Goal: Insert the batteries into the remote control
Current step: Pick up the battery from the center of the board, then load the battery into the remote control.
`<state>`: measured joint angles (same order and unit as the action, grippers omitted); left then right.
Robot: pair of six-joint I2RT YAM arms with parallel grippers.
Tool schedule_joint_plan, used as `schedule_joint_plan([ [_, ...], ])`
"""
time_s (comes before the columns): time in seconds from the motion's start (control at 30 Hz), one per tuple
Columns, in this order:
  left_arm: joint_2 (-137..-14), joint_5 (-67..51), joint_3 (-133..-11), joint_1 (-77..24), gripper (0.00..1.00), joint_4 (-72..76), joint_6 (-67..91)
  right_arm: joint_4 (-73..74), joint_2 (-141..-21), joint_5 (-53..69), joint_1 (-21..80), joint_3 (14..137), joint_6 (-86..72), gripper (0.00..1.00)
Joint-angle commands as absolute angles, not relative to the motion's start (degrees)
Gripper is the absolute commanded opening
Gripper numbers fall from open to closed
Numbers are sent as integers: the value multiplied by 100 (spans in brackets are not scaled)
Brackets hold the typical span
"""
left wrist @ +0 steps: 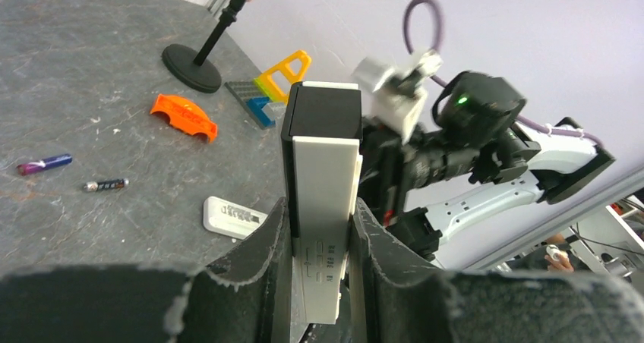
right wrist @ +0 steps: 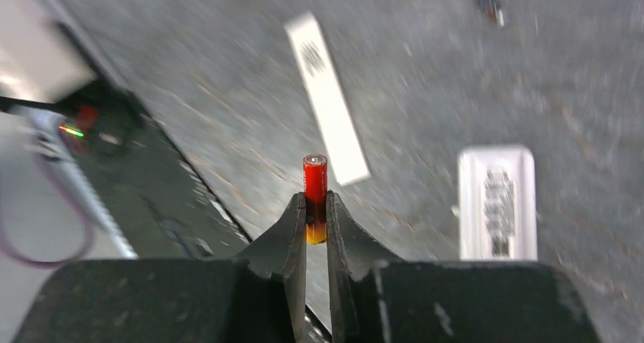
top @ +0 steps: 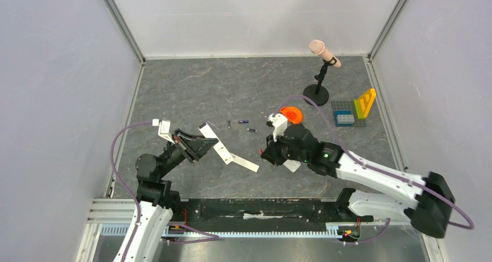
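The remote control point(left wrist: 323, 161), a long white bar with a dark end, stands between the fingers of my left gripper point(left wrist: 320, 205), which is shut on its sides. From above, the remote point(top: 217, 143) sticks out of the left gripper point(top: 194, 146) toward the table's middle. My right gripper point(right wrist: 316, 206) is shut on an orange-red battery point(right wrist: 315, 180) that points out past the fingertips, above the table. The right gripper point(top: 268, 153) hovers just right of the remote's far end. A purple battery point(left wrist: 45, 163) and a dark battery point(left wrist: 106, 184) lie loose on the table.
A short white block point(right wrist: 497, 202) lies below the right arm, and a thin white strip point(right wrist: 326, 100) lies flat nearby. An orange toy point(top: 292, 114), a microphone stand point(top: 317, 91) and a brick plate point(top: 348, 112) stand at the back right.
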<state>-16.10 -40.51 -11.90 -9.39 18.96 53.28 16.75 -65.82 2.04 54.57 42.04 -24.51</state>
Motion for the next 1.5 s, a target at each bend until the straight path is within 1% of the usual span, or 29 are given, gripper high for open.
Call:
schedule_joint_plan([
  [0.0, -1512, -4263, -1105, -914, 2, 2870, 5755, -264, -5479, 943, 5471, 3964, -2777, 10],
  [0.1, -1530, -4256, -1048, -914, 2, 3219, 5941, -880, -5212, 1134, 5610, 4005, -2906, 10],
  [0.23, -1551, -4144, -1020, -914, 2, 3368, 6157, -1026, -5320, 686, 6167, 4411, -2739, 10],
  [0.33, -1556, -3926, -1090, -914, 2, 3228, 6387, -1075, -5604, 373, 6569, 4729, -2649, 10],
  [0.4, -1579, -3754, -1234, -914, 2, 2852, 6442, -1114, -5846, 142, 6790, 4924, -2585, 11],
  [0.5, -1647, -3528, -1352, -914, 2, 2624, 6585, -1333, -6101, -166, 6972, 5045, -2542, 11],
  [0.6, -1806, -3385, -1384, -914, 2, 2648, 6836, -1469, -6331, -254, 7039, 5200, -2369, 11],
  [0.8, -2211, -3544, -1478, -914, 2, 2683, 7144, -1371, -6810, -322, 7082, 5563, -2048, 12],
  [0.97, -2232, -3463, -1446, -914, 2, 2674, 7272, -1307, -7071, -538, 7101, 5717, -1811, 12],
  [1.17, -2242, -3373, -1450, -914, 2, 2600, 7408, -1284, -7217, -646, 7119, 5688, -1725, 12],
  [1.3, -2216, -3306, -1441, -914, 2, 2593, 7475, -1597, -7209, -783, 7138, 5436, -1747, 12],
  [1.47, -2195, -3346, -1467, -918, 2, 2577, 7502, -1645, -7272, -986, 7154, 5371, -1674, 12],
])
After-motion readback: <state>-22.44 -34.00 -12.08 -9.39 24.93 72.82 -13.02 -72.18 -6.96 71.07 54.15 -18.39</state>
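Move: The red battery is already between my right fingers. The remote's open battery compartment, held up in my left hand, lies about 16 cm to the right hand's left, 3 cm nearer the base and 14 cm higher. Below that hand, some 10 cm down, the loose white cover lies 9 cm left and 2 cm farther out, the white controller 8 cm right and 4 cm out. From my left hand the battery is about 19 cm right, level fore-and-aft and 14 cm lower. I keep the battery pinched and sweep my right hand up some 17 cm and left 13 cm towards the compartment, drawing back about 5 cm before easing forward again, while its fingers swing up from steeply downward to nearly level. My left hand keeps its grip on the remote, lifts slightly, then shifts about 2 cm forward and rolls some 20 degrees, counter-clockwise seen from behind its fingers. ##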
